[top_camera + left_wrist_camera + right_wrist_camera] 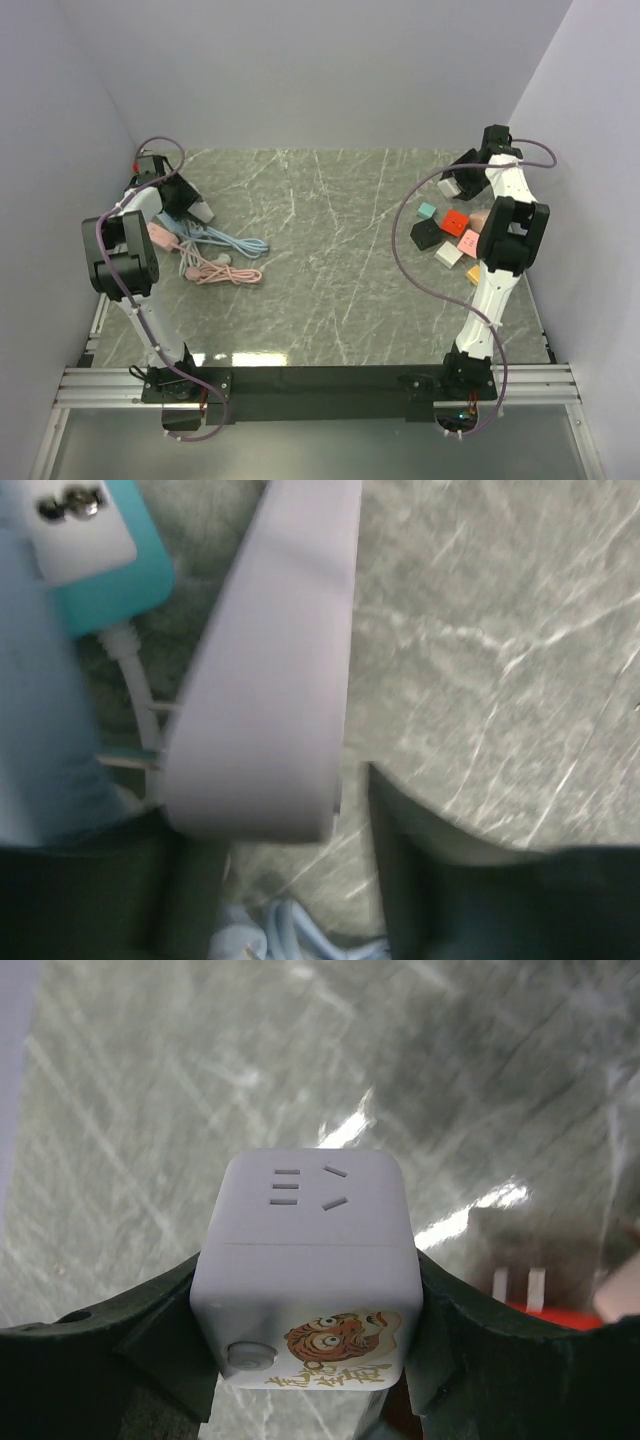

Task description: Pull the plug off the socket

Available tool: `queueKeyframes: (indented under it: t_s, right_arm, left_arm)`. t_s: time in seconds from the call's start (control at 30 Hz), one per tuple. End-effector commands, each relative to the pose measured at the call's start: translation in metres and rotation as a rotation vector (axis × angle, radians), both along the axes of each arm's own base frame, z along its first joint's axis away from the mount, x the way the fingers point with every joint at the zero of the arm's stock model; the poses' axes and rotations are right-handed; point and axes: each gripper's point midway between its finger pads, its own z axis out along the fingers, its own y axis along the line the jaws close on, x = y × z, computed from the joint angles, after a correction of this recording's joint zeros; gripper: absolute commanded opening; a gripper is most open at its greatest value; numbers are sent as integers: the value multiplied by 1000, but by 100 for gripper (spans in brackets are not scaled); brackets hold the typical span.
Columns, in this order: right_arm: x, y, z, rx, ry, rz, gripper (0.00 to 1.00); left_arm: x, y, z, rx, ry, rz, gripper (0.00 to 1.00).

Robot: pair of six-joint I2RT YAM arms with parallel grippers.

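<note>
My right gripper [306, 1305] is shut on a white cube socket [305, 1250] with a tiger sticker; the slots on its top face are empty. In the top view it is held at the far right [452, 186]. My left gripper [270, 815] is open at the far left [183, 200]. It straddles the end of a white socket block [270, 670], which lies against the left finger with a small gap to the right finger. A teal plug [110, 565] with a white cable sits beside that block. I cannot tell whether it is plugged in.
Light blue cable [235, 243] and pink cable [225, 273] lie coiled right of the left gripper. Several coloured cubes, among them a red one [456, 222] and a teal one [427, 211], lie by the right arm. Side walls stand close to both arms.
</note>
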Motion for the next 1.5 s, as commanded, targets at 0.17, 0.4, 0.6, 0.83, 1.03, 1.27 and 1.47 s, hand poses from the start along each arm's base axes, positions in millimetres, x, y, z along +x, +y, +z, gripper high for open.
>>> queueKeyframes:
  t_s: [0.17, 0.4, 0.6, 0.83, 1.03, 1.27, 1.47]
  right_arm:
    - [13, -5, -9, 12, 22, -3, 0]
    - [1, -5, -17, 2, 42, -22, 55]
    - [8, -10, 32, -44, -72, -11, 92]
    - [-8, 9, 152, -35, -328, 50, 94]
    - [-60, 40, 193, -33, -394, 132, 96]
    - [-155, 130, 186, -24, -522, 387, 96]
    - [-231, 165, 151, -12, -550, 498, 97]
  left_arm:
    - [-21, -7, 67, 23, -68, -83, 86]
    - [-27, -25, 118, -22, -185, -156, 99]
    - [-42, -49, 148, -84, -277, -245, 99]
    - [-65, -81, 174, -113, -342, -357, 99]
    - [-88, -105, 194, -124, -375, -431, 99]
    - [-119, -128, 219, -125, -457, -516, 99]
    - [-151, -142, 248, -145, -551, -566, 99]
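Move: The right gripper holds the white tiger plug over bare table, its set-down spot straight below, about 7 cm under the hand. The red plug is some 8 cm back and 1 right of the hand, the teal one about 4 back and 7 left, the peach one 7 back and 9 right. The left fingers are at the white triangular socket, its middle about 3 cm ahead; the blue strip lies about 8 cm left, the teal strip 13 left and 3 ahead. Lower the right gripper about 4.5 cm to put the tiger plug beside the others, open, then rise steeply off it and swing back and left, fingers tilting up some 25 degrees. Meanwhile finish opening the left gripper to free the socket, ease slightly back, lift it some 22 cm, and draw it back and right while it turns clockwise and tips up. ##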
